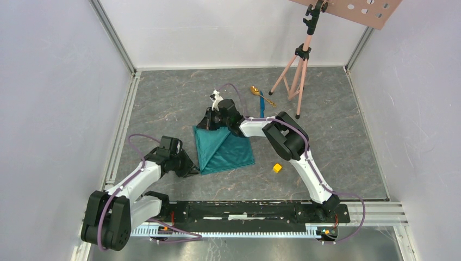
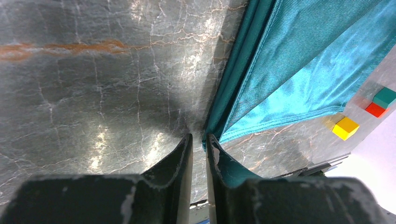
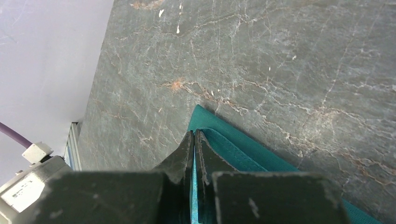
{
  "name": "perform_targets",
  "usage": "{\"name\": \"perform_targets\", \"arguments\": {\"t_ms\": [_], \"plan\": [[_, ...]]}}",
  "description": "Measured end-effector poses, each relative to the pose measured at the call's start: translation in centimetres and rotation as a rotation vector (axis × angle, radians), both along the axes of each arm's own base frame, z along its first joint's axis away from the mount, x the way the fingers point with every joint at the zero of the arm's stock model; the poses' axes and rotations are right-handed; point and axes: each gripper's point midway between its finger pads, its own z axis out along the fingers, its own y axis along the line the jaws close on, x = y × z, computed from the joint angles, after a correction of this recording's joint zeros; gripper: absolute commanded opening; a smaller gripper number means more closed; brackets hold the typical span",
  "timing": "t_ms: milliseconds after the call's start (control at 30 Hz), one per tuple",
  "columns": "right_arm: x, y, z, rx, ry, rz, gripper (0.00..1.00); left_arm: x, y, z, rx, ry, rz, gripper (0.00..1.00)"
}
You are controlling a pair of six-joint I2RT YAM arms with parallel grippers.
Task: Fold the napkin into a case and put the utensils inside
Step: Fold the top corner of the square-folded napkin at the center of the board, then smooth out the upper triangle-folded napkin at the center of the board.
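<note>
The teal-green napkin (image 1: 225, 150) lies partly folded on the table, one flap turned over on a diagonal. My right gripper (image 1: 208, 124) is at its far left corner and is shut on the napkin (image 3: 243, 154), with a strip of cloth showing between the pressed jaws (image 3: 194, 132). My left gripper (image 1: 191, 172) sits low at the near left corner. Its jaws (image 2: 199, 136) stand a narrow gap apart with bare table showing through, and the napkin (image 2: 289, 70) corner touches the right fingertip (image 2: 214, 142). The gold spoon (image 1: 254, 89) and blue knife (image 1: 261, 103) lie beyond the napkin.
A yellow cube (image 1: 277, 168) sits right of the napkin. In the left wrist view, yellow (image 2: 345, 128), red (image 2: 375, 109) and teal (image 2: 385, 96) cubes lie past the cloth. A pink tripod (image 1: 296, 76) stands at the back right. White walls enclose the table.
</note>
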Motion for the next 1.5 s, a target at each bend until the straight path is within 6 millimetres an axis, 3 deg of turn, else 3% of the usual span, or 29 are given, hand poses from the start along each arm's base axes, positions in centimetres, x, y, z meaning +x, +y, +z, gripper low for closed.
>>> {"name": "perform_targets", "arguments": {"t_ms": [233, 367, 600, 800, 900, 1067, 1167, 1233, 1367, 1500], "plan": [[-0.1, 0.1, -0.6, -0.004, 0.008, 0.008, 0.11, 0.0, 0.0, 0.1, 0.000, -0.003, 0.001, 0.23], [0.1, 0.3, -0.2, 0.001, 0.003, 0.014, 0.23, 0.0, 0.0, 0.1, 0.000, -0.004, 0.001, 0.23], [0.7, 1.4, 2.2, 0.033, -0.027, 0.035, 0.46, 0.1, 0.0, 0.3, -0.002, -0.013, 0.002, 0.24], [2.2, 1.5, 6.3, 0.058, -0.093, 0.088, 0.62, 0.2, 0.4, 1.3, 0.006, -0.056, 0.039, 0.36], [3.1, -1.1, 8.6, 0.050, -0.127, 0.111, 0.69, 0.5, 0.8, 2.6, 0.004, -0.113, 0.076, 0.45], [4.1, -9.6, 10.8, 0.000, -0.174, 0.062, 0.80, 1.2, 1.3, 4.7, 0.008, -0.197, 0.121, 0.67], [4.4, -14.7, 10.1, -0.022, -0.173, 0.013, 0.83, 2.8, 1.0, 6.7, 0.001, -0.226, 0.122, 0.73], [4.3, -16.1, 8.8, -0.034, -0.154, 0.007, 0.83, 5.1, 0.2, 8.3, -0.014, -0.232, 0.109, 0.73], [2.8, -16.4, 6.4, -0.033, -0.095, 0.040, 0.81, 10.6, -2.0, 9.8, -0.042, -0.232, 0.043, 0.71], [2.2, -15.7, 5.6, 0.003, -0.064, 0.066, 0.78, 15.8, -3.7, 8.5, -0.044, -0.213, -0.013, 0.68]]}}
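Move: My right hand is at the folded-over flap beside the napkin's top-left corner. The top-right corner, where it goes next, lies about 15 cm to its right, 4 cm farther out and barely lower. From that hand the blue knife is some 24 cm right and 11 ahead, the spoon 25 right and 15 ahead. My left hand is right by the napkin's lower-left corner; the top-left corner lies roughly 20 cm straight ahead and 2 cm left, at about its height. I open my right fingers wide to let go of the flap, then lift and swing right along the napkin's far edge, about 16 cm, arcing over some 11 cm high and sinking again towards the top-right corner. After a pause, my left hand comes free of the lower-left corner, opening wide and tipping its fingers some 12 degrees outward as it rises and goes about 16 cm forward over the napkin towards the top-left corner. ##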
